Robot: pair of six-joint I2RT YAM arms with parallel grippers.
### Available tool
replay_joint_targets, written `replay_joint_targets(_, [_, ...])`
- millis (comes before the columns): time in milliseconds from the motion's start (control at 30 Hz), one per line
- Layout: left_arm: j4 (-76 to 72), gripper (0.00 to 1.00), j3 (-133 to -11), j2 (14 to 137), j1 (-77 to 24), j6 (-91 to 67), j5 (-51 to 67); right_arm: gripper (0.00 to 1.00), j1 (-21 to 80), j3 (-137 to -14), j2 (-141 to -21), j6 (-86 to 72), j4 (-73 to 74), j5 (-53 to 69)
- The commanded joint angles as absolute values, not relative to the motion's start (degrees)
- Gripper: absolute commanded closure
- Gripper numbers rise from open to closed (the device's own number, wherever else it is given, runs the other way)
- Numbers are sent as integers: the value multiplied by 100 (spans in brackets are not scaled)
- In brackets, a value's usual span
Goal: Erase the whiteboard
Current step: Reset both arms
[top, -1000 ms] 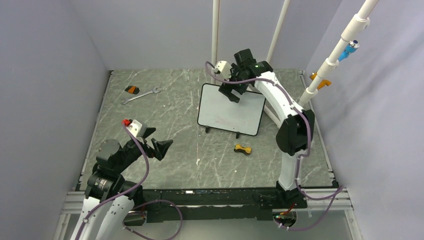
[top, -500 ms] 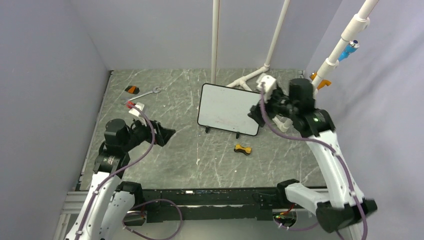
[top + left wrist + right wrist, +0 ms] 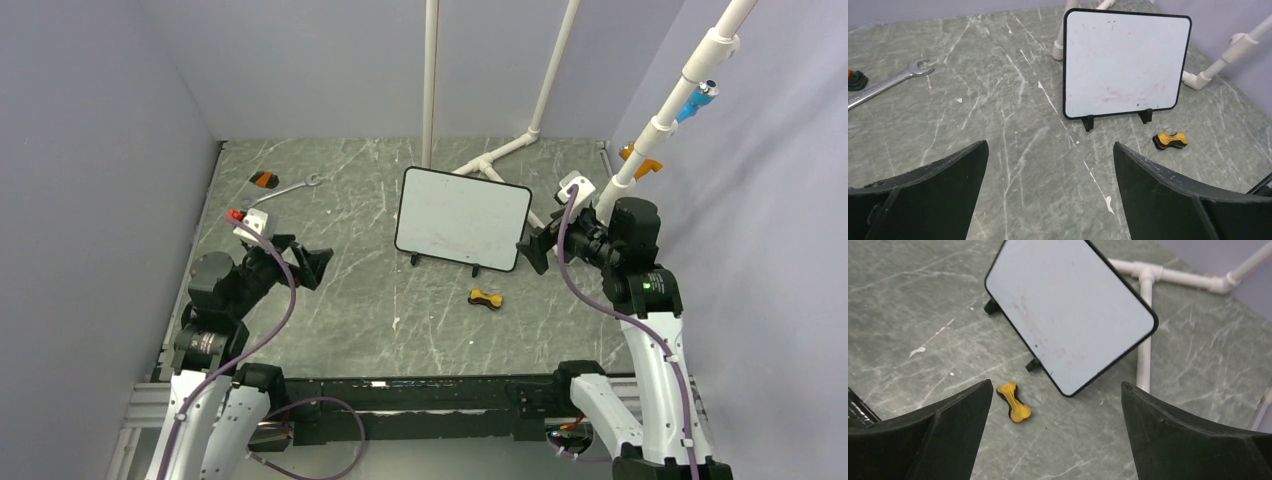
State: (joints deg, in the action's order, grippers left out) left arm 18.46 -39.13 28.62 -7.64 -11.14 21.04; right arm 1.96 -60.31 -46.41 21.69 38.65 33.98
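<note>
The whiteboard (image 3: pixel 462 218) stands on its black feet at mid-table, wiped nearly blank with faint red smudges; it also shows in the left wrist view (image 3: pixel 1125 62) and the right wrist view (image 3: pixel 1068 315). A small yellow and black eraser (image 3: pixel 486 298) lies on the table in front of it, also seen in the left wrist view (image 3: pixel 1170 140) and the right wrist view (image 3: pixel 1014 401). My left gripper (image 3: pixel 318 268) is open and empty, left of the board. My right gripper (image 3: pixel 535 250) is open and empty, just off the board's right edge.
A wrench (image 3: pixel 283 190) and a small black and orange block (image 3: pixel 264 180) lie at the back left. White pipes (image 3: pixel 492 155) run on the table behind the board, and an angled pipe post (image 3: pixel 650 130) stands at the right. Grey walls enclose the table.
My right arm has swung from the board's top down and right, off the board's right edge. My left arm has moved slightly toward the back of the table.
</note>
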Motion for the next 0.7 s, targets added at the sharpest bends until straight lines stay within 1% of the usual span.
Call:
replay_joint_targets(0, [1797, 1, -3644, 2630, -734, -931, 1832, 0, -156, -5584, -4413, 1514, 3019, 3248])
replay_joint_targets(100, [1945, 1, -3621, 2534, -738, -860, 1708, 0, -291, -5341, -4360, 1114, 2722, 3001])
replay_joint_targets(267, [2039, 1, -3600, 2469, -733, -832, 1514, 0, -324, -4907, -4487, 1166, 2450, 3354])
replay_joint_targets(667, [2191, 1, -3661, 2599, -666, -861, 1491, 0, -326, -4811, -4711, 1266, 2511, 3491])
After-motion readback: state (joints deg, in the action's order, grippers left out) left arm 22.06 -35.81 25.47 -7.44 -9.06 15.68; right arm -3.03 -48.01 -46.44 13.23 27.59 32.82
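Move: Ahead of the right hand stands the whiteboard, its middle about 26 cm forward, 12 cm to the left and 24 cm lower; the eraser lies nearer, some 10 cm ahead, 7 cm left and 31 cm below. From the left hand the whiteboard is roughly 27 cm ahead, 29 cm right and 22 cm down, the eraser 11 cm ahead and 34 cm right, and the wrench 42 cm ahead and 16 cm left, both some 30 cm lower. Settling with nothing between its wide-open fingers, the right hand sinks about 5 cm towards the table to the whiteboard's right, easing forward and rightward a little while turning some 10 degrees clockwise and tipping slightly down. The left hand sinks about 3 cm over bare table and drifts left, with a slight counter-clockwise turn, its fingers also staying open; neither touches anything. ##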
